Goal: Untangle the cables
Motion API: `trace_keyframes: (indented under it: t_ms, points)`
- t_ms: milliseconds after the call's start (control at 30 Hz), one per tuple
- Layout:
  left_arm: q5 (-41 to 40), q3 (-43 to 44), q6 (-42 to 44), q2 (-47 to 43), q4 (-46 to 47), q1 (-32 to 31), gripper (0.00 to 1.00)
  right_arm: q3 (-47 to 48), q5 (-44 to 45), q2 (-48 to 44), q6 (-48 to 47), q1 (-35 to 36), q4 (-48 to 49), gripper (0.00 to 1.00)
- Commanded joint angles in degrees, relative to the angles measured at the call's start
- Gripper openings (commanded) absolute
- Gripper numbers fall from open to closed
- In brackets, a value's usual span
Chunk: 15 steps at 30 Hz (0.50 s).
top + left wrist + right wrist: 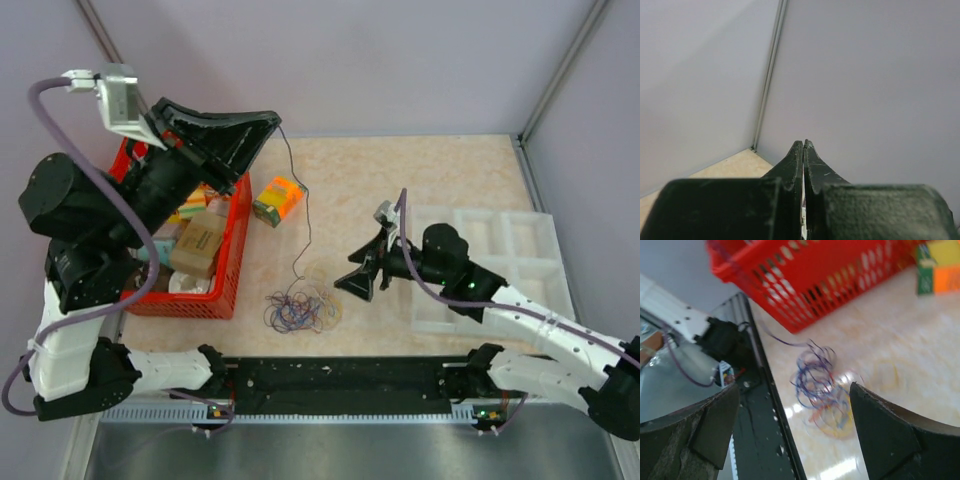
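The cables [303,310] lie as a small tangle of blue, purple, orange and yellow loops on the table's near middle. They also show blurred in the right wrist view as the cables [822,390]. One thin black cable [306,205] rises from the tangle to my left gripper [274,119], which is lifted high over the table's back left. That gripper [804,143] is shut, its view showing walls and a corner of the table. My right gripper [348,272] hovers just right of the tangle. Its jaws [794,387] stand wide apart with nothing between them.
A red basket [236,245] holding boxes stands at the left. An orange and green box [278,200] lies beside it. A white compartment tray [505,245] sits at the right under the right arm. A black strip [340,375] runs along the near edge.
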Motion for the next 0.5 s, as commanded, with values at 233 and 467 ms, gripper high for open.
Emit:
trace_keyframes:
  t_ms: [233,467]
  points:
    - [-2.2,1.3,-0.2,-1.5,0.6,-0.1,0.00,7.1,12.1,18.6,-8.1,15.4,30.6,0.89]
    - [-2.9,1.5,-0.1,-1.7,0.1,-0.1,0.00,8.5,13.7,28.7,-5.0,21.3,37.1,0.82]
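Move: The tangle of cables lies on the table about 11 cm left of the right hand, some 3 cm back and 19 cm below it. Beyond it the red basket's middle is roughly 37 cm to that hand's left and 12 cm ahead. The orange-green packet lies about 16 cm left and 25 cm ahead. From the left hand, which holds a strand up, the tangle is almost straight below, some 63 cm down and 1 cm left. Leftwards in a quick sweep of about 13 cm, the right hand travels over the tangle towards the strand rising from it, arching up nearly 4 cm and then sinking about 5. It rolls some 10 degrees, fingers staying wide open. High above, the left hand stays nearly in place, its shut fingers keeping their pinch on the strand. ##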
